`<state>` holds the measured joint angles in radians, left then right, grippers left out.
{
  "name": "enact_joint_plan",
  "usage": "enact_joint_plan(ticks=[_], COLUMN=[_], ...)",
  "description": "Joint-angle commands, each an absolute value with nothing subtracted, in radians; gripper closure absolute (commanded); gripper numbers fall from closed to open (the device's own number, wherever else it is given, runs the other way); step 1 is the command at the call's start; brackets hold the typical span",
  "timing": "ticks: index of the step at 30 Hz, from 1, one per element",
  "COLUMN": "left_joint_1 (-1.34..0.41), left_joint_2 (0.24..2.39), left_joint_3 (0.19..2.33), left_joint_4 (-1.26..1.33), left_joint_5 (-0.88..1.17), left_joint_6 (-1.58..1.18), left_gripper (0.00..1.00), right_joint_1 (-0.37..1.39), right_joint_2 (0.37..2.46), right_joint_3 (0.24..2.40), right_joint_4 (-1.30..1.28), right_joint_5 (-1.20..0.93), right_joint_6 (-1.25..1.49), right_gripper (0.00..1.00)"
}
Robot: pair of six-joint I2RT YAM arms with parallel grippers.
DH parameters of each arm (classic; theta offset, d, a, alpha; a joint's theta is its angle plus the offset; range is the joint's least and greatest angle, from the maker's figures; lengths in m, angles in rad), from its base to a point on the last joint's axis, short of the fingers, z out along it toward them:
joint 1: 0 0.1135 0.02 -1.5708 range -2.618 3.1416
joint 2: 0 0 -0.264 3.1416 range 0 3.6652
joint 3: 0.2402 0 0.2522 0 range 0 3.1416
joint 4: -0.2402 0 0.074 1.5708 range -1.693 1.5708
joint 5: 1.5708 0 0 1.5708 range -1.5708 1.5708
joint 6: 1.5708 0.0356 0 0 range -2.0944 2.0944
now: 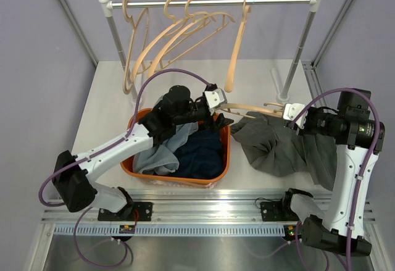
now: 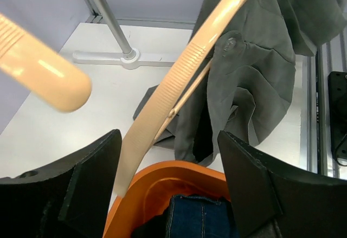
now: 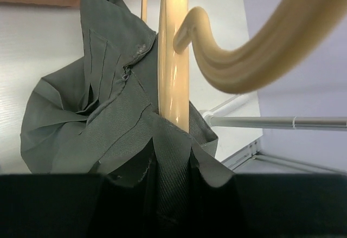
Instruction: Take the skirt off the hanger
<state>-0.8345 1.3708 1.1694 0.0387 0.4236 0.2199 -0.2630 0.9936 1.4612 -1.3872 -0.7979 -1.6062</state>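
The grey skirt (image 1: 278,144) lies crumpled on the table right of the basket, still draped over one arm of a wooden hanger (image 1: 250,107) that lies across its top edge. My right gripper (image 1: 295,115) is shut on the skirt (image 3: 97,124) where the cloth wraps the hanger arm (image 3: 173,70). My left gripper (image 1: 221,105) hovers over the basket's far right corner. It is open (image 2: 171,140), and the free end of the hanger (image 2: 179,81) passes between its fingers (image 2: 92,178), close to the left one. Beyond that end lies the skirt (image 2: 255,86).
An orange basket (image 1: 185,179) of dark and light clothes sits under the left arm, its rim (image 2: 179,173) just below the jaws. A clothes rail (image 1: 210,2) at the back carries several empty wooden hangers (image 1: 179,36); one tip (image 2: 43,70) hangs near the left gripper. The rail's foot (image 1: 281,92) stands behind the skirt.
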Motion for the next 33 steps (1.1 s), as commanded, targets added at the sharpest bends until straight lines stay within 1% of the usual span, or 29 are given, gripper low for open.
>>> enact_joint_plan(ticks=[1, 5, 7, 8, 10, 11, 15, 17, 18, 20, 25, 29, 33], left_joint_1=[-0.856, -0.873, -0.876, -0.876, -0.876, -0.876, -0.876, -0.877, -0.876, -0.877, -0.876, -0.876, -0.873], left_joint_2=[1.416, 1.453, 1.463, 1.471, 1.477, 1.479, 1.477, 1.477, 1.473, 1.467, 1.404, 1.341, 1.307], left_joint_3=[1.233, 1.265, 1.279, 1.288, 1.296, 1.298, 1.302, 1.302, 1.301, 1.295, 1.247, 1.203, 1.193], left_joint_4=[0.046, 0.025, 0.015, 0.009, 0.005, 0.005, 0.006, 0.003, 0.003, 0.003, 0.003, -0.02, -0.037], left_joint_5=[0.4, 0.405, 0.396, 0.391, 0.379, 0.377, 0.382, 0.405, 0.41, 0.419, 0.387, 0.348, 0.351], left_joint_6=[0.278, 0.299, 0.307, 0.313, 0.318, 0.324, 0.33, 0.336, 0.336, 0.334, 0.334, 0.344, 0.344], left_gripper=[0.27, 0.32, 0.36, 0.46, 0.61, 0.73, 0.82, 0.83, 0.87, 1.0, 1.0, 1.0, 1.0], right_joint_1=[-0.264, -0.255, -0.25, -0.249, -0.245, -0.244, -0.239, -0.236, -0.236, -0.236, -0.235, -0.235, -0.236], right_joint_2=[1.011, 1.019, 1.026, 1.028, 1.031, 1.031, 1.038, 1.043, 1.048, 1.054, 1.071, 1.083, 1.103], right_joint_3=[1.526, 1.528, 1.531, 1.534, 1.536, 1.539, 1.542, 1.546, 1.549, 1.557, 1.559, 1.554, 1.563], right_joint_4=[-1.611, -1.621, -1.632, -1.634, -1.635, -1.637, -1.637, -1.631, -1.626, -1.614, -1.526, -1.482, -1.489], right_joint_5=[-0.9, -0.942, -0.951, -0.956, -0.962, -0.965, -0.979, -0.986, -0.991, -1.005, -1.034, -1.054, -1.078], right_joint_6=[-1.733, -1.746, -1.749, -1.749, -1.746, -1.746, -1.736, -1.721, -1.717, -1.683, -1.576, -1.5, -1.489], right_gripper=[1.0, 1.0, 1.0, 1.0, 1.0, 1.0, 1.0, 1.0, 1.0, 1.0, 0.93, 0.91, 0.98])
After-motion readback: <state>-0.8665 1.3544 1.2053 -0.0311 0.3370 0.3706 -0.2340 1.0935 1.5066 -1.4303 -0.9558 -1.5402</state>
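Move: The bare end of the hanger under the grey skirt sits almost between the left hand's open fingers, about 2 cm to the right, 1 cm ahead and 1 cm lower. From that hand the skirt's bulk lies some 20 cm right, 8 cm back and 15 cm down; the orange bin about 17 cm left, 9 cm back and 20 cm down; the nearest empty rack hanger's lower end 10 cm straight ahead, slightly higher. From the right hand, the bare end is roughly 21 cm left and 3 cm ahead. The hanger's bare end is taken by the left hand, which eases about 2 cm right and slightly down and forward, closes its fingers to pinch the wooden arm, then draws some 2.5 cm left and up. The right hand keeps its pinch on the skirt's top edge and the hanger, edging forward, then following about 2 cm left with its wrist rolling some 10 degrees, left side up. ##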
